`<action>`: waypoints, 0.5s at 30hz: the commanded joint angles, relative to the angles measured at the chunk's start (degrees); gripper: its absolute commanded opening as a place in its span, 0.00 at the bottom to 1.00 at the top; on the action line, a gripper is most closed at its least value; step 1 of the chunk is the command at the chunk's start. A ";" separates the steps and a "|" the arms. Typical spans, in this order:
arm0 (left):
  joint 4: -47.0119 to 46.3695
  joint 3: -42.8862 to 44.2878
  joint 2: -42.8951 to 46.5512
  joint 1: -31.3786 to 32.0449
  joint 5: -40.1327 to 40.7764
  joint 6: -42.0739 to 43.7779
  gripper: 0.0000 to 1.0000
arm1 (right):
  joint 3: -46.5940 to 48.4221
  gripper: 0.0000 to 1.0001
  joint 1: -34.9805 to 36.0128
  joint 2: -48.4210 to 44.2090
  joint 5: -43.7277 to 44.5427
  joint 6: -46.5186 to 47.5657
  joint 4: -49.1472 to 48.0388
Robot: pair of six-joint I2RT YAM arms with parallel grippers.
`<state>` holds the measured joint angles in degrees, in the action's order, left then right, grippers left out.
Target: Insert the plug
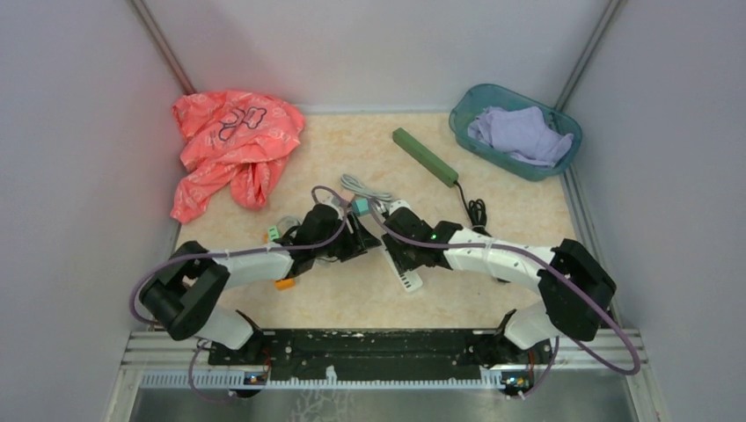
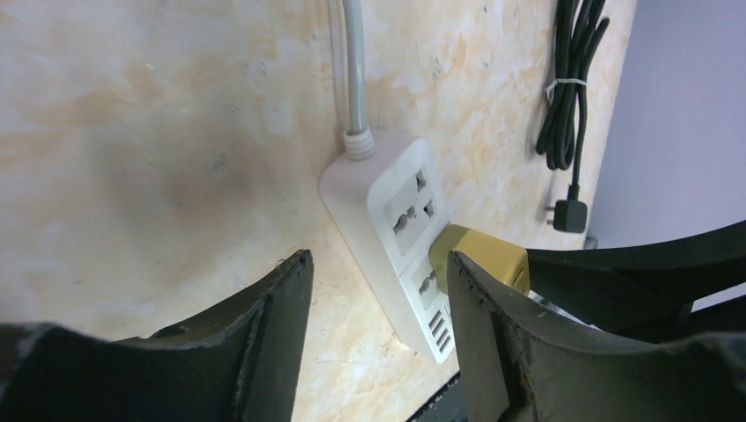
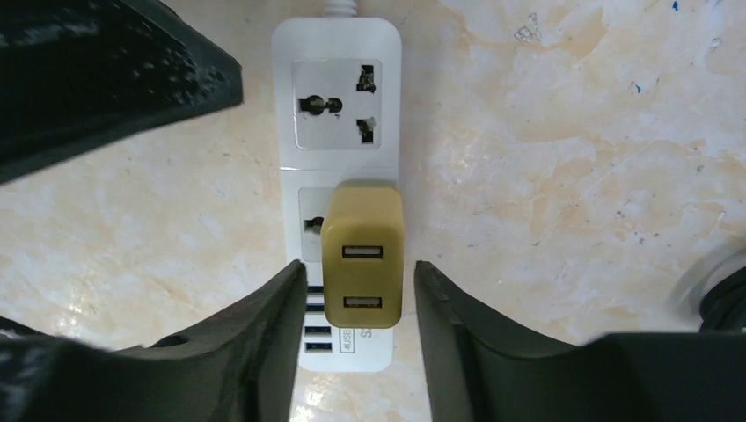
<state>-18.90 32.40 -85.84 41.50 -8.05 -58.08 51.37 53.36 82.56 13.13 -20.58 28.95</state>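
A white power strip point(image 3: 334, 97) lies on the marbled table; it also shows in the left wrist view point(image 2: 405, 207) and partly under the arms in the top view point(image 1: 408, 280). An olive-yellow USB charger plug point(image 3: 362, 255) stands in the strip's second socket, also seen in the left wrist view point(image 2: 484, 255). My right gripper point(image 3: 359, 268) is open, its jaws on either side of the plug with a gap on each side. My left gripper point(image 2: 378, 257) is open and empty, over the table beside the strip's far end. In the top view both grippers meet at mid-table and hide the plug.
A green power strip point(image 1: 425, 156) with a coiled black cable point(image 1: 476, 211) lies at the back right. A teal basket point(image 1: 466, 105) holds a purple cloth. An orange-red garment point(image 1: 230, 141) lies at the back left. A grey cable coil point(image 1: 365, 187) lies behind the grippers.
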 commanded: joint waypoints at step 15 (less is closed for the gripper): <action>27.48 5.09 25.83 -2.80 24.55 17.48 0.88 | -8.86 0.73 1.47 -9.81 -3.92 -0.17 -7.22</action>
<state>1.39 35.27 -63.70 39.20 9.50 -45.54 43.99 53.58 73.45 10.22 -20.18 25.47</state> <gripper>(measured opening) 0.848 0.719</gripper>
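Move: The yellow plug already stands in the white strip's second socket. It sits between the right fingertips, about 1 cm ahead of and 2 cm below the right hand point; the strip's middle is some 2 cm ahead and 5 cm below. From the left hand the plug lies about 4 cm back, 6 cm right and 2 cm lower. The teal plug stands roughly 11 cm ahead of the left hand and 3 cm to its left, some 4 cm below. With the yellow plug already released, the right fingers open wider around it and the hand backs off about 2 cm, rising slightly, then dipping a little. The left hand, already off the strip, climbs away from it up and to the left, some 8 cm each way, drifting a little forward, its fingertips tilting up about 20 degrees and its fingers spreading. ##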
